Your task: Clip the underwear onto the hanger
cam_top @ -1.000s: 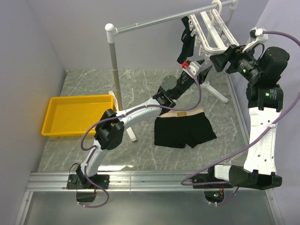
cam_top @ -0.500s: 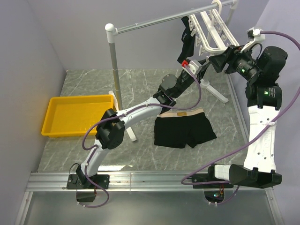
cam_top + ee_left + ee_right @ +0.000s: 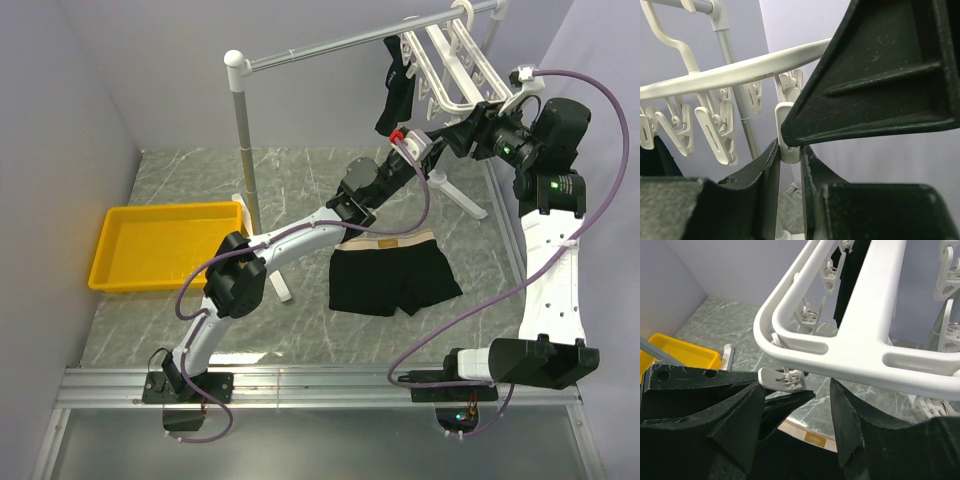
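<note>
The underwear [image 3: 390, 275], black with a tan waistband, lies flat on the marble table under the arms; in the right wrist view its band [image 3: 812, 436] shows below. The white hanger [image 3: 455, 62] hangs from the rail. My left gripper [image 3: 427, 145] reaches up to the hanger's near corner and is shut on a dangling white clip [image 3: 781, 117], pinched between its two fingers [image 3: 765, 175]. My right gripper [image 3: 459, 135] is right beside it, open, its fingers [image 3: 852, 420] standing apart just under the hanger frame [image 3: 865, 347] and either side of that clip [image 3: 782, 379].
A small all-black garment [image 3: 394, 85] hangs clipped at the hanger's left end. The grey rail stand [image 3: 243, 130] with white joints and feet stands mid-table. A yellow tray [image 3: 165, 245] sits at the left. Several more clips [image 3: 715, 127] dangle along the frame.
The left gripper closed on the clip and has held still since. The right arm moved down and left to the hanger's corner, its jaws narrowing.
</note>
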Motion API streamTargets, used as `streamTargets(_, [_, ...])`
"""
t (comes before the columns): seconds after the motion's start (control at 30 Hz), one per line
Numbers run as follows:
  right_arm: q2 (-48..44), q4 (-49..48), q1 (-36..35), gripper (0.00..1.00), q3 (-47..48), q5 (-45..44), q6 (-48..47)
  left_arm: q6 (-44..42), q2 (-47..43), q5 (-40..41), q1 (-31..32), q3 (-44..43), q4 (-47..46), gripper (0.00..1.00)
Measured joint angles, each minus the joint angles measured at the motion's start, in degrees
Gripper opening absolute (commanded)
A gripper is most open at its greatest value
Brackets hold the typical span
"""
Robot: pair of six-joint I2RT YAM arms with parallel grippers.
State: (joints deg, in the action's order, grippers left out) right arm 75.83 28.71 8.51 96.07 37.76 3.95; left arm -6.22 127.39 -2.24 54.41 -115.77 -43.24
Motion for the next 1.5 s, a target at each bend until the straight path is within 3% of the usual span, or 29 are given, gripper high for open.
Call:
streamTargets(0.33, [0.2,-3.4,-2.3,0.54,-0.6,-1.8,-1.6,0.0,0.0,-1.7,-0.2,-0.6,1.3,0.18])
streamTargets(0.5, [0.2,-4.7,-3.7,0.34,-2.1,-3.7,-3.7,0.0,0.0,-2.3,-0.2,-0.6,1.8,0.22])
streamTargets(0.73, [0.2,-5.7,-4.0,0.1,-2.7,-5.6,-5.1,-0.1,0.0,-3.7,-0.4,-0.6,2.5,0.49])
streamTargets(0.9, [0.2,-5.7,-4.0,0.0,-2.6,-5.7,-5.0,-0.1,-2.2,-4.7,-0.4,4.0,3.5,0.57])
streamTargets(1.1, [0.2,-5.7,-4.0,0.0,-2.6,-5.7,-4.8,2.5,-11.6,-6.0,-1.4,16.5,9.1,0.64])
streamTargets(1.27, [0.2,-5.6,-4.0,0.0,-2.5,-5.7,-4.8,8.9,-27.1,-6.7,-5.0,30.4,20.7,0.73])
streamTargets(1.33, [0.2,-5.6,-4.0,0.0,-2.4,-5.7,-4.8,11.6,-32.9,-5.8,-6.3,34.4,25.3,0.83])
streamTargets(1.5, [0.2,-5.5,-4.0,0.0,-2.4,-5.9,-4.7,21.7,-41.5,-4.0,-6.5,42.2,37.3,0.9])
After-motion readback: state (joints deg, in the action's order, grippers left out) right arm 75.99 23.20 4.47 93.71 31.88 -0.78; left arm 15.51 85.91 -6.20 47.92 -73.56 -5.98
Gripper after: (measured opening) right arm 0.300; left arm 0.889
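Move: The hanger's near-left clip, still pinched in the left fingers, lies about 2 cm ahead and 1 cm to the left of the right hand, level with it. From the right hand, the hanger frame's middle is some 14 cm ahead, 3 cm to the left and 4 cm up, and the hung black sock about 16 cm ahead, 9 cm to the left. From the left hand, the underwear's middle lies roughly 8 cm back, 5 cm to the left and 42 cm below. The right hand eases about 2 cm forward and slightly left around the clip, closes its fingers on it and then holds still there. Only after that grip is made does the left hand open and come free of the clip, first sinking, then swinging some 15 cm left while dropping about 11 cm and drawing back 8 cm towards the underwear, tipping down about 40 degrees with its fingers spread wide. ##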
